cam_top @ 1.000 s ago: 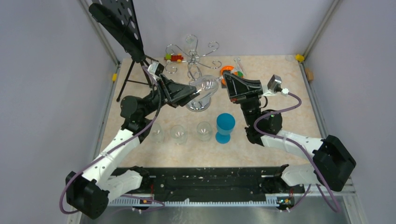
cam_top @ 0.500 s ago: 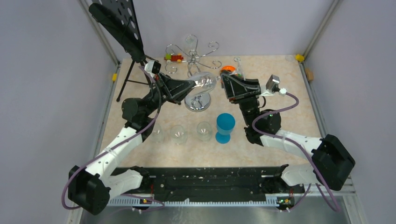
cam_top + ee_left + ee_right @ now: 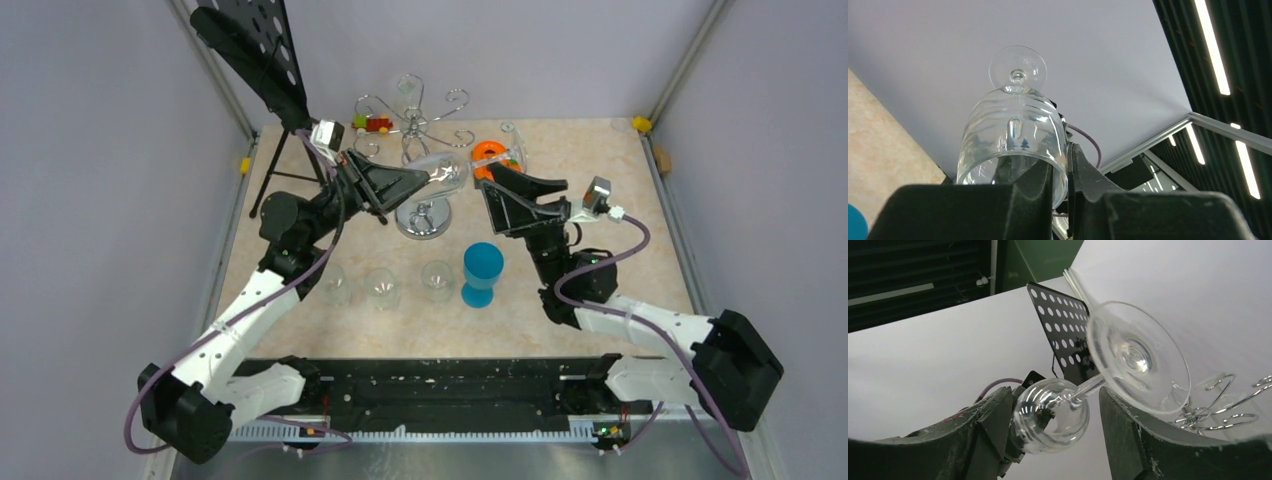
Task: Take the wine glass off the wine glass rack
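Note:
A clear wine glass (image 3: 447, 172) hangs on its side in the air above the round base (image 3: 422, 220) of the chrome wine glass rack (image 3: 413, 118). My left gripper (image 3: 424, 179) is shut on its rim. In the left wrist view one finger (image 3: 1035, 185) sits inside the bowl (image 3: 1013, 132) and the other outside. My right gripper (image 3: 490, 182) stands open just in front of the glass foot. In the right wrist view the bowl (image 3: 1050, 415) and stem show between its spread fingers (image 3: 995, 415), untouched, with the foot (image 3: 1138, 357) close above the right finger.
Near the middle stand a blue goblet (image 3: 482, 272) and three clear glasses (image 3: 383, 287) in a row. A black music stand (image 3: 255, 55) rises at the back left. An orange toy (image 3: 492, 155) and a small toy train (image 3: 375, 124) lie beside the rack.
My left gripper closed on the glass rim. My right gripper let go of the stem and opened wide.

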Action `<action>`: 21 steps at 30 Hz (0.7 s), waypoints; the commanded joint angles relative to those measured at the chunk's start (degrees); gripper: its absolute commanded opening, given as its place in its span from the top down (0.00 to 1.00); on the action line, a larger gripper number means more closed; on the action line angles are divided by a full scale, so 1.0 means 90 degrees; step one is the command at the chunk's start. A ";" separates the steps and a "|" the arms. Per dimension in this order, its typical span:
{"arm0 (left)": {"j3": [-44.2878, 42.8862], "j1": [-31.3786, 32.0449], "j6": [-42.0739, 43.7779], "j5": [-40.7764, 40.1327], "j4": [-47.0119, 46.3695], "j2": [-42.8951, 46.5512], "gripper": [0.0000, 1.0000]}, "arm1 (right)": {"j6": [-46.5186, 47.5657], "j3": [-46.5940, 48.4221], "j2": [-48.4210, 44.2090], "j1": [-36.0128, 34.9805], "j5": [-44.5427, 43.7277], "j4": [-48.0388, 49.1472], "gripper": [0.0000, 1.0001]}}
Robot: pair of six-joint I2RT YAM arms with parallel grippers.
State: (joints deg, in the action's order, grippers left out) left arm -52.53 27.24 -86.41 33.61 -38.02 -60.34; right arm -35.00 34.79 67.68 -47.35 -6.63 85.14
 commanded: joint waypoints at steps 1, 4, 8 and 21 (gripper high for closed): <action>-0.0520 0.0035 0.0901 -0.0053 0.0446 -0.0016 1.00 | 0.0401 -0.0094 -0.0897 -0.0061 0.0083 -0.0308 0.34; -0.0824 0.0222 0.1443 -0.0064 0.0988 -0.0173 1.00 | 0.0573 -0.0161 -0.1551 -0.0064 0.0342 -0.1584 0.34; -0.1402 0.0616 0.2402 -0.0314 0.2018 -0.0447 1.00 | 0.1094 0.0005 -0.2689 -0.0061 0.0974 -0.4014 0.34; -0.3891 0.2429 0.5660 -0.1904 0.5844 -0.2452 1.00 | 0.1706 0.0791 -0.5873 -0.0061 -0.0487 -0.8394 0.33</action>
State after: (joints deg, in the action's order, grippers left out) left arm -80.27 44.40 -48.16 23.40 3.27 -78.13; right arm -21.23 38.04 19.00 -47.42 -5.26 20.23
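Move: Over the table's middle, the left hand still holds the clear glass by its rim. The free spot beyond the blue goblet, where it seems headed, lies some 21 cm right of it, level fore-and-aft and about 45 cm below. The blue goblet stands 11 cm right and the nearest clear glass 2 cm right, both about 36 cm down; the rack's base is 16 cm ahead. For the already open right hand, the held glass is about 5 cm left, 2 cm ahead, 3 cm higher. Swinging right about 11 cm and, after a brief start, also down some 6 cm, the left hand keeps its pinch on the rim and tips about 30 degrees, its upward-slanting fingers coming near level so that the glass's foot sinks. The right hand, staying open, clears off back and to the right, roughly 14 cm in all, leaning some 20 degrees to the right. ##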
